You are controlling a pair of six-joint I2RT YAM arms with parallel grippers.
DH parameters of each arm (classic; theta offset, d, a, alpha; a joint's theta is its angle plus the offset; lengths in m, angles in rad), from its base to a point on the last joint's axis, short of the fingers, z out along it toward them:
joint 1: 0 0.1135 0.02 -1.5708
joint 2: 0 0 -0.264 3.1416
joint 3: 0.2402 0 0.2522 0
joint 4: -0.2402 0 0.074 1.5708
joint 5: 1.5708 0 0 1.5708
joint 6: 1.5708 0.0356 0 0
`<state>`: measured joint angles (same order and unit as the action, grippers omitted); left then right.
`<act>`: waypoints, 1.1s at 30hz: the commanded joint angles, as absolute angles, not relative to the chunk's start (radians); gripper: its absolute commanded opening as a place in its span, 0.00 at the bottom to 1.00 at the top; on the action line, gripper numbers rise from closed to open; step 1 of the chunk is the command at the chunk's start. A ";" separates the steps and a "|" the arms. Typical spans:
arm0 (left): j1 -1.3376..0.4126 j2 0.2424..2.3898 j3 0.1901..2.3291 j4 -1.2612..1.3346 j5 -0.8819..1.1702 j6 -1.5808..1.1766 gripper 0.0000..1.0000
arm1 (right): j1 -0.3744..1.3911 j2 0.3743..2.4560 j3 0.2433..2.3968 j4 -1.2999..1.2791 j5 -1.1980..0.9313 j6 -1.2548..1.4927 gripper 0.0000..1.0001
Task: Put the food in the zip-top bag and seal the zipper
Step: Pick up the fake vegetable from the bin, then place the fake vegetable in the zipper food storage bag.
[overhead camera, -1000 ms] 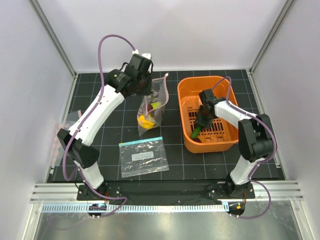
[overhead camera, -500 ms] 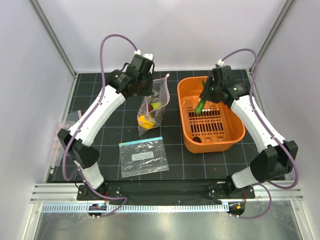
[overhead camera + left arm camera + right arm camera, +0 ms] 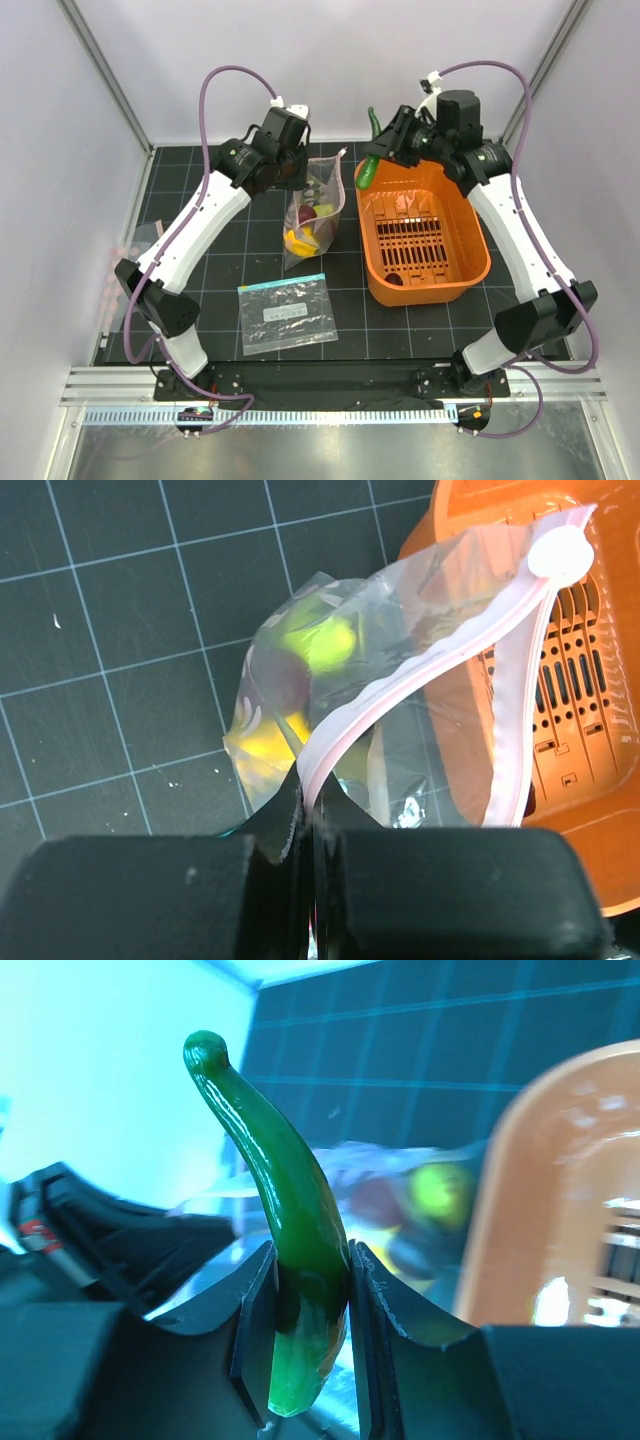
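Observation:
The clear zip-top bag (image 3: 315, 212) stands on the mat with its pink zipper (image 3: 420, 665) mouth open. My left gripper (image 3: 298, 172) is shut on the near zipper strip and holds the bag up. Inside show the yellow pepper (image 3: 262, 742), the green round fruit (image 3: 320, 645) and the dark maroon piece (image 3: 325, 210). My right gripper (image 3: 385, 152) is shut on the slim green chili (image 3: 288, 1210), held in the air just right of the bag's mouth, over the left rim of the orange basket (image 3: 455, 285). The chili also shows in the top view (image 3: 370, 168).
A second clear bag with a teal strip and white label (image 3: 287, 313) lies flat in front of the zip-top bag. The orange basket stands right of the bag, with one small dark thing (image 3: 397, 279) at its near left corner. White walls enclose the mat.
My right gripper has lifted the green chili out of the basket and carried it up and left, to beside the bag's mouth. The left gripper keeps its hold on the bag.

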<state>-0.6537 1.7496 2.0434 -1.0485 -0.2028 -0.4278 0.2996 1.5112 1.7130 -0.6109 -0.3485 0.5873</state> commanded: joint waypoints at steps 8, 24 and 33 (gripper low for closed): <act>-0.658 1.729 2.069 -1.000 -0.256 -0.383 0.00 | 0.440 1.572 1.813 -0.702 -0.525 0.732 0.08; -0.658 1.720 2.127 -1.011 -0.114 -0.537 0.01 | 0.532 1.457 1.718 -0.480 -0.148 0.663 0.02; -0.652 1.707 2.178 -1.009 0.027 -0.684 0.01 | 0.604 1.413 1.592 -0.387 -0.005 0.540 0.02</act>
<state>-0.6533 1.7493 2.1326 -1.0477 -0.0574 -0.6052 0.5816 1.4532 1.6150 -0.4686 -0.0902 0.6083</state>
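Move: The green vegetable already held in the right fingers is bound for the held bag's mouth, about 11 cm to that hand's left, 2 cm back and some 8 cm below. The orange bin's middle lies roughly 13 cm to the right hand's right, 5 cm back and 30 cm below. From the left hand, pinching one end of the zipper edge, the mouth lies 5 cm right, 2 cm ahead and about 3 cm below. The green vegetable is carried left and back over the bag's mouth in the still-closed right fingers, some 9 cm left and 6 cm back, dipping slightly, then eased about 2 cm forward and right again; the wrist swings counter-clockwise and unwinds. Late on, the left hand, keeping its pinch, lifts the zipper edge and shifts it right, about 3 cm each, its left side tilting down. ##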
